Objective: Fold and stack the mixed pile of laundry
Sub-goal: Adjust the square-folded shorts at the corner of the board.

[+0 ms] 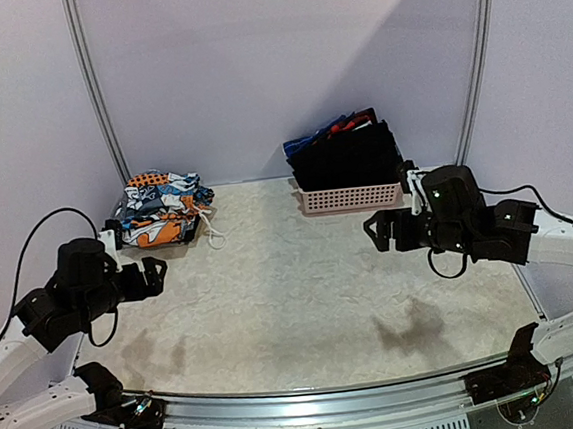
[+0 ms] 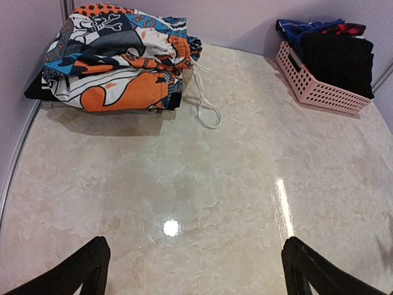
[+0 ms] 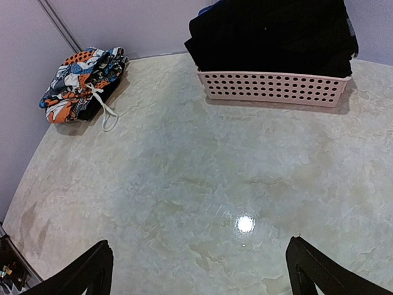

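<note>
Of the mixed laundry pile, plain black garments (image 1: pixel 347 154) (image 2: pixel 341 58) (image 3: pixel 270 31) fill a pink basket at the back right, with bits of blue and red (image 1: pixel 331 127) behind them. A folded stack topped by a blue-orange-white-black graphic print garment (image 1: pixel 160 207) (image 2: pixel 116 58) (image 3: pixel 77 89) lies at the back left. My left gripper (image 1: pixel 156 274) (image 2: pixel 195 246) hovers open over bare table, in front of that stack. Well in front of the basket, my right gripper (image 1: pixel 380 231) (image 3: pixel 199 244) is open too, with nothing between its fingers.
The pink latticed basket (image 1: pixel 350 199) (image 3: pixel 276 89) (image 2: pixel 313 89) stands against the back wall. A white drawstring (image 1: pixel 211 236) (image 2: pixel 206 107) trails from the folded stack onto the marbled tabletop (image 1: pixel 294 294). Purple walls close in the back and sides.
</note>
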`<state>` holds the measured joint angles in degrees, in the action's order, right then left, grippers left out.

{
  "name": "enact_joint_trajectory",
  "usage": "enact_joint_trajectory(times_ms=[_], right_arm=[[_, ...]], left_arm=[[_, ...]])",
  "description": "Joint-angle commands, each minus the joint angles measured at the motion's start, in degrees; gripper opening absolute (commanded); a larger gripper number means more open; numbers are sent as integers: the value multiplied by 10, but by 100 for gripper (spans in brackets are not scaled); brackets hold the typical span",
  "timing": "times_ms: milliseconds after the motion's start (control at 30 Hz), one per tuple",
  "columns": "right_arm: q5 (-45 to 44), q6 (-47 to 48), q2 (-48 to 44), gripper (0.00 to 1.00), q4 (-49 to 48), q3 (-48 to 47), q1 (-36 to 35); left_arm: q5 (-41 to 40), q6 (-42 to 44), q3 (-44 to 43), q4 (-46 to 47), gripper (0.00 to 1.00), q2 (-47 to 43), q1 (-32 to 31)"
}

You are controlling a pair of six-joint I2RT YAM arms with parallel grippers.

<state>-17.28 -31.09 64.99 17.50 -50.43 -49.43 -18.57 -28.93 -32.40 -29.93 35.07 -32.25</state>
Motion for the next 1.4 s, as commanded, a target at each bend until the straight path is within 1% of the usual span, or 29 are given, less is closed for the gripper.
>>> enact_joint_trajectory(times_ms=[0,100,167,233,300,367,467,533,600,767,967,1167,1267,1367], right_arm=[[-30,-15,28,99,-9,-38,8],[-11,-16,48,99,-16,-62,12],[-1,-14,70,99,-21,-74,12],[7,-11,88,99,-23,-82,13],[14,-9,100,99,-26,-85,13],[23,-7,110,99,-29,-85,14],[31,-6,114,99,-27,-79,14],[35,-7,110,99,-31,-67,15],[38,-7,103,99,-32,-52,15],[44,-9,78,99,-36,-15,15],[45,-6,59,99,-34,10,16],[38,-5,49,99,-34,27,16],[39,-5,48,99,-37,34,15],[38,-5,47,99,-37,41,16]], left_arm=[[-32,-9,22,-6,100,-10,-13],[-73,-18,27,29,99,9,-14],[-94,-17,26,60,100,37,-13],[-121,-7,27,112,100,73,-13],[-116,8,25,171,98,123,1],[-69,9,5,207,94,190,47],[42,-4,-25,280,90,305,119],[125,-24,-46,356,83,380,158],[164,-33,-73,398,80,446,177],[211,-62,-128,491,81,573,214],[210,-86,-196,498,81,671,237],[223,-108,-219,511,78,705,236],[191,-103,-231,472,74,702,223],[139,-77,-257,419,63,707,208]])
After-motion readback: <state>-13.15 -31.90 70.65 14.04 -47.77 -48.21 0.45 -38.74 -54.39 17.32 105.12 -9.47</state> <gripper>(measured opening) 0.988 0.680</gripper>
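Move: The square-folded shorts lie on the stack with their middle about 31 cm ahead of the left hand, 5 cm to its left and 13 cm lower. Their white drawstring lies some 27 cm ahead, 6 cm right, 18 cm down; the pink basket is about 34 cm ahead, 36 cm right and 12 cm down. From the right hand the shorts are roughly 28 cm ahead, 35 cm left, 17 cm down. Left reaches about 25 cm forward, 10 down to the shorts' near right corner, fingers part-closing; right hand sinks. ##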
